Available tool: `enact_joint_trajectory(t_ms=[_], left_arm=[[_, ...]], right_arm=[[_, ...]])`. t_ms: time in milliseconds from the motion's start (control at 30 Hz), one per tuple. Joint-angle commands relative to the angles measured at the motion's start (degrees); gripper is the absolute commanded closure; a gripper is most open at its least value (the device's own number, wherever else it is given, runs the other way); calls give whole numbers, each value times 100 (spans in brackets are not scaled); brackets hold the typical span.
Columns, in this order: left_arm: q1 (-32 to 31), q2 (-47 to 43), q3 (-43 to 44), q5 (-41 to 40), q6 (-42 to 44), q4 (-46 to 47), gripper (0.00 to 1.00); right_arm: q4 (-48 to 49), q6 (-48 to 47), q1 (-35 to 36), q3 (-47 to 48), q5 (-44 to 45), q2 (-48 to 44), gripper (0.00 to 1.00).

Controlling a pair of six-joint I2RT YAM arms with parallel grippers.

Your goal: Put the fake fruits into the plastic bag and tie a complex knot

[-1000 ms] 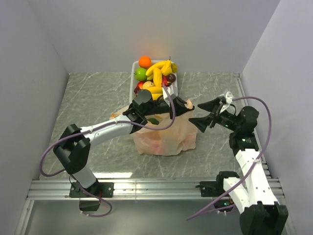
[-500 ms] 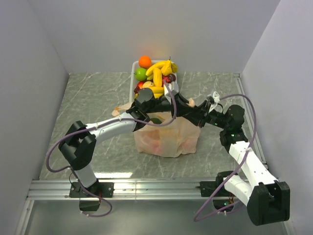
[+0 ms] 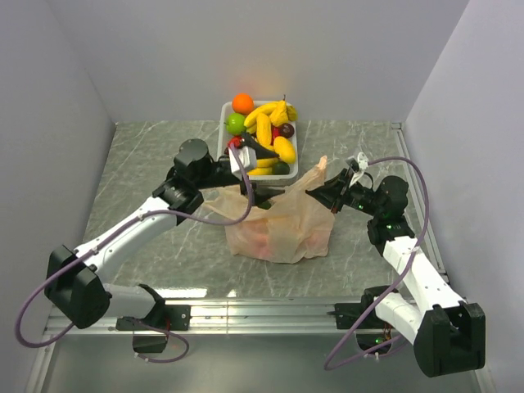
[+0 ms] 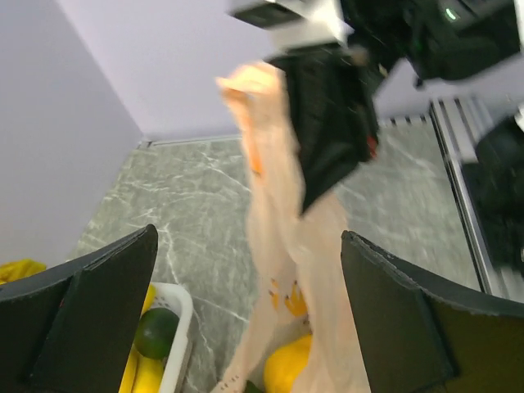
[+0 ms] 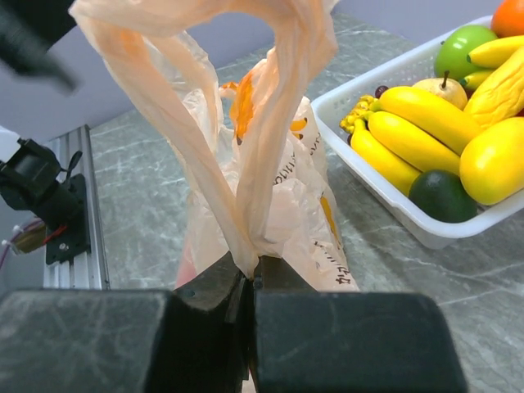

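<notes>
The plastic bag (image 3: 278, 228) sits mid-table, pale peach, with fruit showing through it. One of its handles (image 3: 319, 168) stands up, and my right gripper (image 3: 326, 190) is shut on it; the strap is pinched between the closed jaws (image 5: 250, 274). My left gripper (image 3: 264, 173) is open above the bag, touching nothing, with the raised handle (image 4: 278, 229) ahead of its gap (image 4: 246, 327). A yellow fruit (image 4: 286, 368) lies inside the bag. The other fake fruits fill the tray: orange (image 3: 242, 103), lime (image 3: 236, 124), bananas (image 3: 266, 119) (image 5: 417, 131), mango (image 5: 495, 160). No knot is in view.
The white tray (image 3: 223, 115) (image 5: 393, 205) stands behind the bag, close to the back wall. Side walls close in the marble table on both sides. An aluminium rail (image 3: 262, 315) with the arm bases runs along the near edge.
My left gripper let go of the bag, opened wide and drew back to the left. My right gripper moved in from the right and shut on the bag's handle.
</notes>
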Motion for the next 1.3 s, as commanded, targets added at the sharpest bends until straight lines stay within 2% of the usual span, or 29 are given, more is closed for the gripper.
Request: enact_joint_trajectory(t_ms=[0,100,333,367,400,467,500,533,567,667,700,733,867,900,967,1000,1033,1167,1267], left_arm=[[-84,65,-345,334,1220,-835,1],[-101,380,-381,316,1177,-675,1],[-49,1278,15,412,992,-1087,1],[-49,1331,15,448,1009,-1141,7],[-40,1401,-28,466,914,-1141,17],[-57,1463,-38,545,852,-1264,48],[-127,1472,-90,528,808,-1282,79],[-206,1463,-169,388,729,-1230,91],[-303,1437,-257,-109,633,-1020,99],[-672,1402,-564,-700,448,-721,100],[-925,1437,-678,-1477,378,-537,100],[-1023,1489,-697,-1738,368,-491,100],[-1147,1832,-495,-2188,70,-675,100],[-1139,1919,-408,-2249,-131,-667,100],[-1051,1929,-398,-2119,-221,-579,100],[-1042,1903,-389,-2109,-256,-527,100],[-1042,1894,-372,-2031,-273,-509,100],[-998,1876,-302,-1820,-431,-561,100],[-919,1911,-240,-1749,-599,-570,100]], right_arm=[[62,170,-10,113,138,10,100],[-26,197,-10,191,190,72,100],[-97,241,-37,297,278,151,100],[-114,275,-54,315,357,160,100],[-114,311,-63,324,410,204,100],[-175,416,-98,376,620,292,100],[-202,486,-90,411,856,449,100],[-237,582,-90,464,1007,563,100],[-385,775,-90,604,1147,695,100],[-562,1258,-90,885,1595,1275,100],[-623,1391,-81,965,1693,1520,100],[-728,1514,-81,1044,1702,1636,100],[-1194,1814,-90,1360,1449,1795,100],[-1334,1736,-90,1387,1308,1760,97],[-1660,1543,-107,1326,1036,1690,77],[-1757,1428,-142,1291,1008,1550,61],[-1966,1305,-160,1247,1025,1453,54],[-2188,743,-274,852,1236,891,34],[-2232,549,-336,632,1280,548,30]])
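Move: The bag's bunched neck, where the left fingers will shut, lies about 18 cm below the open left hand and 2 cm to its right, level fore and aft. From the right hand it is roughly 8 cm left and 9 cm lower. The right fingers already hold a bag handle, some 9 cm right of the left hand and 8 cm below it. The fruit tray's middle is about 28 cm ahead of the left hand, 4 cm left and 30 cm down. The left fingers pinch the bag's neck after dropping some 17 cm, then keep that grip 4–5 cm farther down and slightly right, fingers tipping downward. The right hand, still holding the handle, carries it about 8 cm forward and 6 cm down, tipping some 30 degrees, then opens, lets go and backs off about 3 cm, rising and easing right. ##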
